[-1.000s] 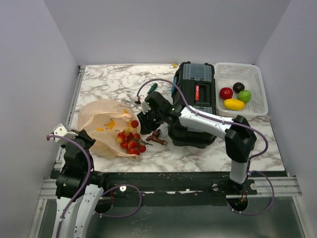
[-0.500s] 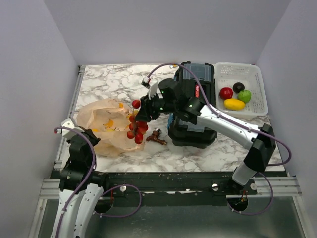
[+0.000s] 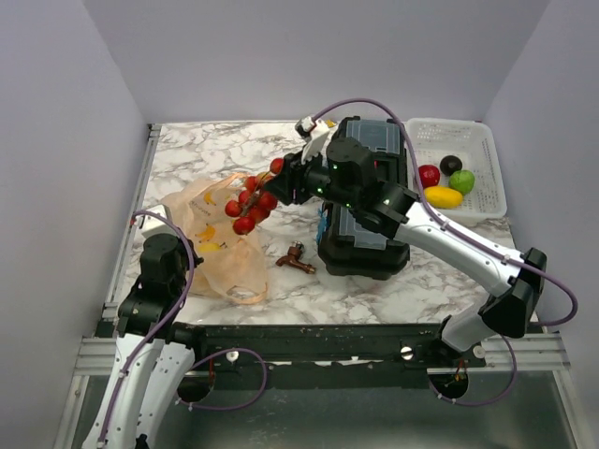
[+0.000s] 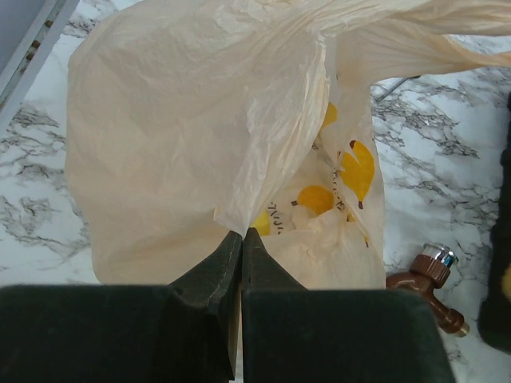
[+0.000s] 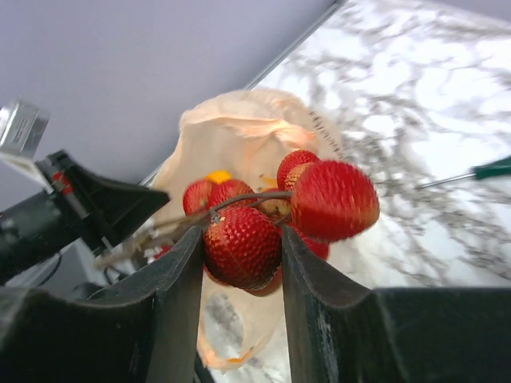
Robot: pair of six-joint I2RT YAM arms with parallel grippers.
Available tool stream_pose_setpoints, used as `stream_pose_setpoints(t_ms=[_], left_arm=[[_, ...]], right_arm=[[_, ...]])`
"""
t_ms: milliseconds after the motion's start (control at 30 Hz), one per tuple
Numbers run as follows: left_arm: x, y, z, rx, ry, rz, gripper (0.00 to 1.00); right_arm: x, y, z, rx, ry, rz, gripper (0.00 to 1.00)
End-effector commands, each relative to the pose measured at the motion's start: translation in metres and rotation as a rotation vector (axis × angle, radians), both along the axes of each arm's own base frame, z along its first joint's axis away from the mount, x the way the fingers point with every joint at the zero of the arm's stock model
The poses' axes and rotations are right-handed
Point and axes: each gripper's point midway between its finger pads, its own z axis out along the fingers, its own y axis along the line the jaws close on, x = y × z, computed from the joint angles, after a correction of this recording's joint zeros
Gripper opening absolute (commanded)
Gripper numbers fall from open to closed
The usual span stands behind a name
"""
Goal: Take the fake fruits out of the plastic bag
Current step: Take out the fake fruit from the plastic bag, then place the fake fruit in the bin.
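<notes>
My right gripper (image 3: 280, 181) (image 5: 242, 249) is shut on one berry of the cluster of small red berries (image 3: 250, 206) (image 5: 242, 243), which hangs in the air above the plastic bag's far right edge. The peach-orange plastic bag (image 3: 213, 238) (image 4: 192, 136) lies at the table's front left. My left gripper (image 3: 190, 254) (image 4: 242, 236) is shut on a fold of its film. Orange-yellow fruit pictures are printed on the bag. A red ball (image 3: 428, 175), dark ball (image 3: 451, 165), green ball (image 3: 461, 181) and yellow oval (image 3: 442, 196) lie in the white basket (image 3: 493, 180).
A black toolbox (image 3: 367, 201) stands right of the bag, under my right arm. A brown metal tap (image 3: 296, 261) (image 4: 427, 279) lies on the marble between bag and toolbox. A green-handled screwdriver (image 5: 495, 167) lies farther back. Walls enclose the table on three sides.
My right gripper has lifted the berry cluster up out of the bag's mouth. My left gripper, still gripping the bag, has shifted slightly to the right.
</notes>
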Motion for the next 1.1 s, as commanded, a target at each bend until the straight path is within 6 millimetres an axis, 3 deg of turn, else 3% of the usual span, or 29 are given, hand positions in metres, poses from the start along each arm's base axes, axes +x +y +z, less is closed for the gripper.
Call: stream_pose_setpoints(t_ms=[0, 100, 300, 433, 667, 767, 900, 1067], left_arm=[[0.005, -0.011, 0.001, -0.003, -0.024, -0.07, 0.0], [0.007, -0.015, -0.004, -0.008, 0.007, -0.09, 0.0], [0.009, -0.016, -0.008, -0.005, 0.031, -0.092, 0.0], [0.009, -0.017, -0.006, -0.01, 0.022, -0.101, 0.0], [0.009, -0.018, -0.01, -0.008, 0.039, -0.107, 0.0], [0.009, -0.018, -0.009, -0.009, 0.032, -0.107, 0.0], [0.009, -0.019, -0.008, -0.012, 0.027, -0.112, 0.0], [0.009, -0.02, -0.007, -0.013, 0.025, -0.113, 0.0]], right_arm=[[0.026, -0.051, 0.052, 0.054, -0.137, -0.288, 0.01], [0.046, -0.087, 0.059, 0.01, -0.162, -0.5, 0.01], [0.06, -0.142, 0.079, -0.049, -0.255, -0.752, 0.01], [0.08, -0.19, 0.092, -0.08, -0.287, -0.96, 0.01], [0.104, -0.27, 0.106, 0.018, -0.254, -1.173, 0.01], [0.11, -0.314, 0.101, 0.032, -0.24, -1.309, 0.01], [0.121, -0.376, 0.08, 0.027, -0.207, -1.471, 0.01], [0.145, -0.446, 0.029, 0.027, -0.097, -1.597, 0.01]])
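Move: The right gripper already holds the strawberry bunch. The white basket it is bound for lies about 49 cm right of it, 25 cm ahead and 25 cm below; the yellow mango in the basket is some 46 cm right and 18 cm ahead. The black toolbox stands between, roughly 20 cm right and 9 cm ahead, its middle 17 cm down. From the left hand, the basket is about 72 cm right, 31 cm ahead and 9 cm lower. Swing the right gripper about 40 cm to the right and some 13 cm forward, over the toolbox to the basket, with the strawberries still pinched. Climb about 8 cm on the way, sinking slightly at the end, and turn the wrist nearly 90 degrees clockwise as you go. Keep the left fingers shut on the bag, easing only a little right and down. ##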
